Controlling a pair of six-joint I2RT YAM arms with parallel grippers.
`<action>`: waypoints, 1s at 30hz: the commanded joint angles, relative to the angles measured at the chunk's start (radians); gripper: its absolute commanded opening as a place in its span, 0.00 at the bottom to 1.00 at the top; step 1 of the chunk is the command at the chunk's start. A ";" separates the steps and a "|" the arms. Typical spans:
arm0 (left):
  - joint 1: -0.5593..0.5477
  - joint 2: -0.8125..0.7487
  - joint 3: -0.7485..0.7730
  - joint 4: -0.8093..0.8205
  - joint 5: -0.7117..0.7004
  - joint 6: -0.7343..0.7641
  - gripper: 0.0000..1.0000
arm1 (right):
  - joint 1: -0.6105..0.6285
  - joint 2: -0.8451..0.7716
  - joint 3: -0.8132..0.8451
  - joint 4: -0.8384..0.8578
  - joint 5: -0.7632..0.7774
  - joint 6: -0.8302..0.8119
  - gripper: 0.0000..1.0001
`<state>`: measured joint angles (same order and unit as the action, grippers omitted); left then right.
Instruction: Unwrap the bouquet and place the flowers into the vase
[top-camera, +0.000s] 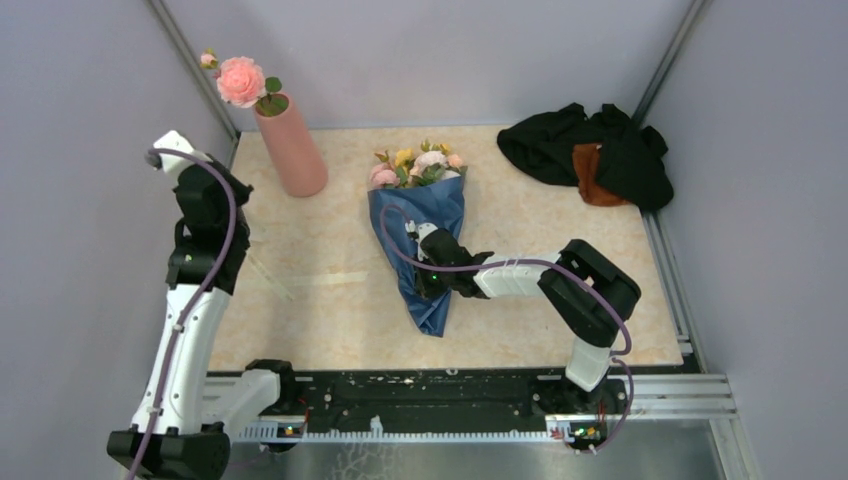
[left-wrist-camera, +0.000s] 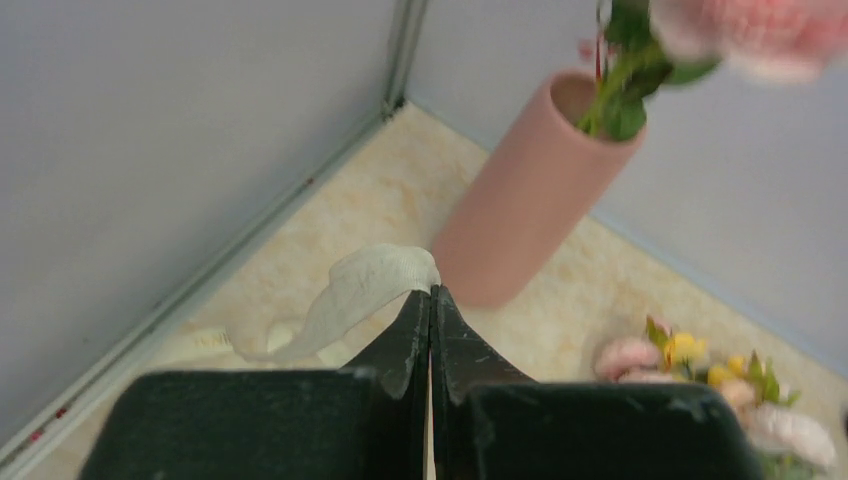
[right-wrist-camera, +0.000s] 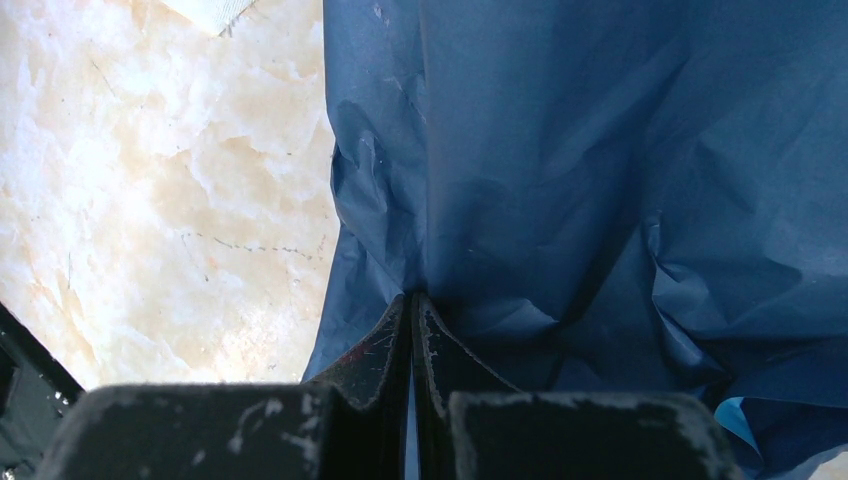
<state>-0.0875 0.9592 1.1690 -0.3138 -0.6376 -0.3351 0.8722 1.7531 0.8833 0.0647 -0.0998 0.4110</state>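
The bouquet lies mid-table, a cone of blue wrapping paper with its small pink, yellow and white flowers pointing to the back. My right gripper rests on the cone's lower half, shut on a fold of the paper. My left gripper is raised at the left, close to the vase. It is shut on a cream ribbon that hangs loose to the table. The salmon-pink vase holds one large pink rose. The flowers show blurred at the lower right.
A black and brown cloth heap lies at the back right corner. Grey walls close the table on three sides. A pale strip of ribbon lies on the table left of the bouquet's tip.
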 joint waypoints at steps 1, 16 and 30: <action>0.005 -0.062 -0.167 0.081 0.207 -0.077 0.00 | -0.004 -0.001 -0.006 -0.101 0.015 -0.030 0.00; -0.110 -0.065 -0.487 0.164 0.242 -0.185 0.03 | -0.004 0.021 -0.004 -0.096 0.017 -0.032 0.00; -0.142 -0.048 -0.493 0.152 0.123 -0.156 0.99 | -0.002 0.005 0.009 -0.129 0.011 -0.039 0.00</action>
<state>-0.1993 0.9039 0.6319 -0.1886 -0.4839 -0.5209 0.8722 1.7531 0.8848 0.0624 -0.0994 0.4011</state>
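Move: The left hand's shut fingers still hold one part of the cream ribbon, high up. The bare table it is brought down to is about 37 cm below and 6 cm to the right, level fore and aft. The vase's middle is roughly 13 cm ahead, 10 cm right and 24 cm lower; the blue wrap lies some 35 cm right, 2 cm back and 34 cm below. From the right hand, that table spot is about 28 cm left, 8 cm ahead and 2 cm lower. Down fast by some 20 cm goes the left hand, swinging right over the bare table and easing slightly back left near the end. It tips about 15 degrees further down and turns clockwise; late in the descent its fingers open wide and let go of the ribbon, well above the table. The shut right fingers stay on the wrap. ##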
